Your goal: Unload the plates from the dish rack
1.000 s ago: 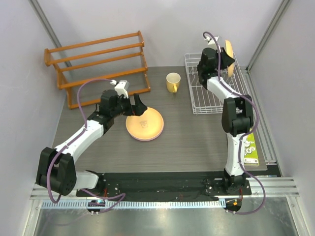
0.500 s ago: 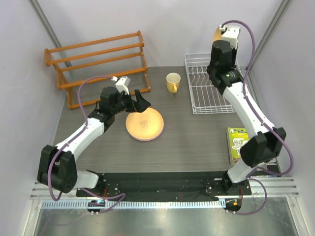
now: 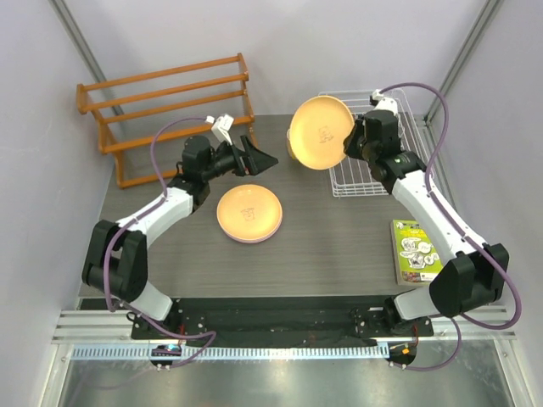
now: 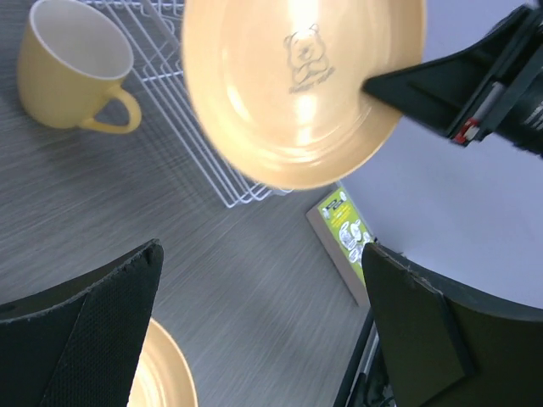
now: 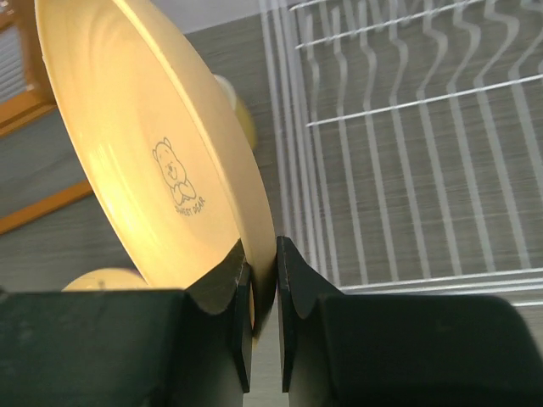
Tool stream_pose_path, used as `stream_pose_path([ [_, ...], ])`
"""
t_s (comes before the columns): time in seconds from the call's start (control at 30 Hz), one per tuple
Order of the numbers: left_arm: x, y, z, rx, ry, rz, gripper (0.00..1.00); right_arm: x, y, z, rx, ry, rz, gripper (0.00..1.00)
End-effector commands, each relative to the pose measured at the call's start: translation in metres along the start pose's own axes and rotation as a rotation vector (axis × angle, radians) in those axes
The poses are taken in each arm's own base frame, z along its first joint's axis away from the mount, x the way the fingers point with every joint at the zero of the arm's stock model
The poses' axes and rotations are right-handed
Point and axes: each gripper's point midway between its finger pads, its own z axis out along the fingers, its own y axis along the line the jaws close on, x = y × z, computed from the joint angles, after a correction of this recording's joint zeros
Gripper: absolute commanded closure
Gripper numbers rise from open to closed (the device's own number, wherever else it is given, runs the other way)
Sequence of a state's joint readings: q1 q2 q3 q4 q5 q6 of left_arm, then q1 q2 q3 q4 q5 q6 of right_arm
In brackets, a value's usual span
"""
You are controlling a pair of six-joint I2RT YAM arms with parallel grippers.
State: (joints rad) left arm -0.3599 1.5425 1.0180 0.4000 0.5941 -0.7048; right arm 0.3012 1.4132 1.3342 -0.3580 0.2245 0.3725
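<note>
My right gripper (image 3: 349,144) (image 5: 259,246) is shut on the rim of an orange-yellow plate (image 3: 321,131) (image 5: 144,153) with a bear print, held on edge in the air left of the white wire dish rack (image 3: 366,182) (image 5: 407,127). The rack shows only bare wires. Another orange-yellow plate (image 3: 249,213) (image 4: 161,373) lies flat on the table, a lilac-pink rim showing under it. My left gripper (image 3: 259,158) (image 4: 263,250) is open and holds nothing. It hangs above the table, pointing right toward the held plate (image 4: 297,85).
A small yellow mug (image 4: 72,64) stands by the rack's left side, under the held plate. An orange wooden slatted rack (image 3: 170,106) fills the back left. A green booklet (image 3: 413,250) lies at the table's right edge.
My right arm has swung the plate from above the rack leftward, toward the mug. My left gripper has risen higher and turned right, still open.
</note>
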Motion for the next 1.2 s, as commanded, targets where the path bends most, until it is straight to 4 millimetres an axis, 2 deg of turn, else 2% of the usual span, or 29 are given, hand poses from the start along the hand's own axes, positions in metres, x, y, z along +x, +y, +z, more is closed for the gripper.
stream_pose_path([
  [0.0, -0.016, -0.028, 0.007, 0.152, -0.057, -0.032, 0.01, -0.012, 0.056, -0.021, -0.290, -0.013, 0.180, 0.95],
  [0.03, -0.014, -0.025, 0.008, 0.150, -0.057, -0.038, 0.01, -0.013, 0.061, -0.022, -0.316, -0.016, 0.197, 0.95],
  [0.07, -0.011, -0.021, 0.011, 0.150, -0.050, -0.047, 0.01, -0.005, 0.061, -0.021, -0.325, 0.001, 0.210, 0.95],
  [0.2, -0.011, -0.021, 0.013, 0.176, -0.076, -0.074, 0.03, 0.003, 0.071, -0.028, -0.395, 0.024, 0.273, 0.94],
  [0.27, -0.008, -0.016, 0.015, 0.165, -0.075, -0.087, 0.09, 0.007, 0.073, -0.030, -0.414, 0.031, 0.287, 0.94],
  [0.4, -0.005, -0.008, 0.018, 0.143, -0.074, -0.096, 0.16, 0.009, 0.076, -0.036, -0.438, 0.034, 0.306, 0.94],
  [0.43, -0.004, -0.007, 0.018, 0.138, -0.074, -0.097, 0.23, 0.008, 0.077, -0.038, -0.444, 0.033, 0.310, 0.94],
  [0.5, -0.003, -0.002, 0.018, 0.116, -0.087, -0.094, 0.28, 0.009, 0.078, -0.039, -0.451, 0.039, 0.318, 0.94],
  [0.53, -0.004, -0.002, 0.017, 0.111, -0.094, -0.090, 0.37, 0.009, 0.077, -0.039, -0.449, 0.041, 0.322, 0.93],
  [0.63, -0.006, 0.000, 0.016, 0.094, -0.106, -0.080, 0.50, 0.013, 0.077, -0.040, -0.453, 0.050, 0.328, 0.93],
  [0.97, -0.009, 0.007, 0.014, 0.048, -0.134, -0.080, 0.64, 0.022, 0.081, -0.045, -0.482, 0.093, 0.350, 0.93],
  [1.1, -0.010, 0.013, 0.014, 0.006, -0.135, -0.077, 0.88, 0.027, 0.081, -0.049, -0.491, 0.104, 0.355, 0.92],
  [1.17, -0.007, 0.022, 0.014, -0.041, -0.127, -0.079, 0.99, 0.031, 0.079, -0.051, -0.490, 0.111, 0.355, 0.90],
])
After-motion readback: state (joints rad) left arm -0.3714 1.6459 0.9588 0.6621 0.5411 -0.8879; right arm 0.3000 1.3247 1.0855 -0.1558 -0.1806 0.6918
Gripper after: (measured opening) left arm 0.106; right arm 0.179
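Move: The right hand holds the orange plate by its rim, the plate's middle some 7 cm left of it and 5 ahead; it is carrying it to the open left gripper, about 24 cm left and 4 back. From the left hand the plate's middle lies roughly 17 cm right and 9 ahead, slightly above. The yellow mug stands about 11 cm right of the left hand, 8 ahead and 18 below; the plate stack lies 5 cm left, 15 back and 20 below it. The left fingers close from wide open and pinch the near rim of the orange plate, after that hand edges only a couple of centimetres right and forward. The right hand, still gripping the opposite rim, brings the plate some 7 cm left, then more slowly, ending about 4 cm back and a little lower, its wrist rolling some 25 degrees left side up and swinging slightly counter-clockwise. ##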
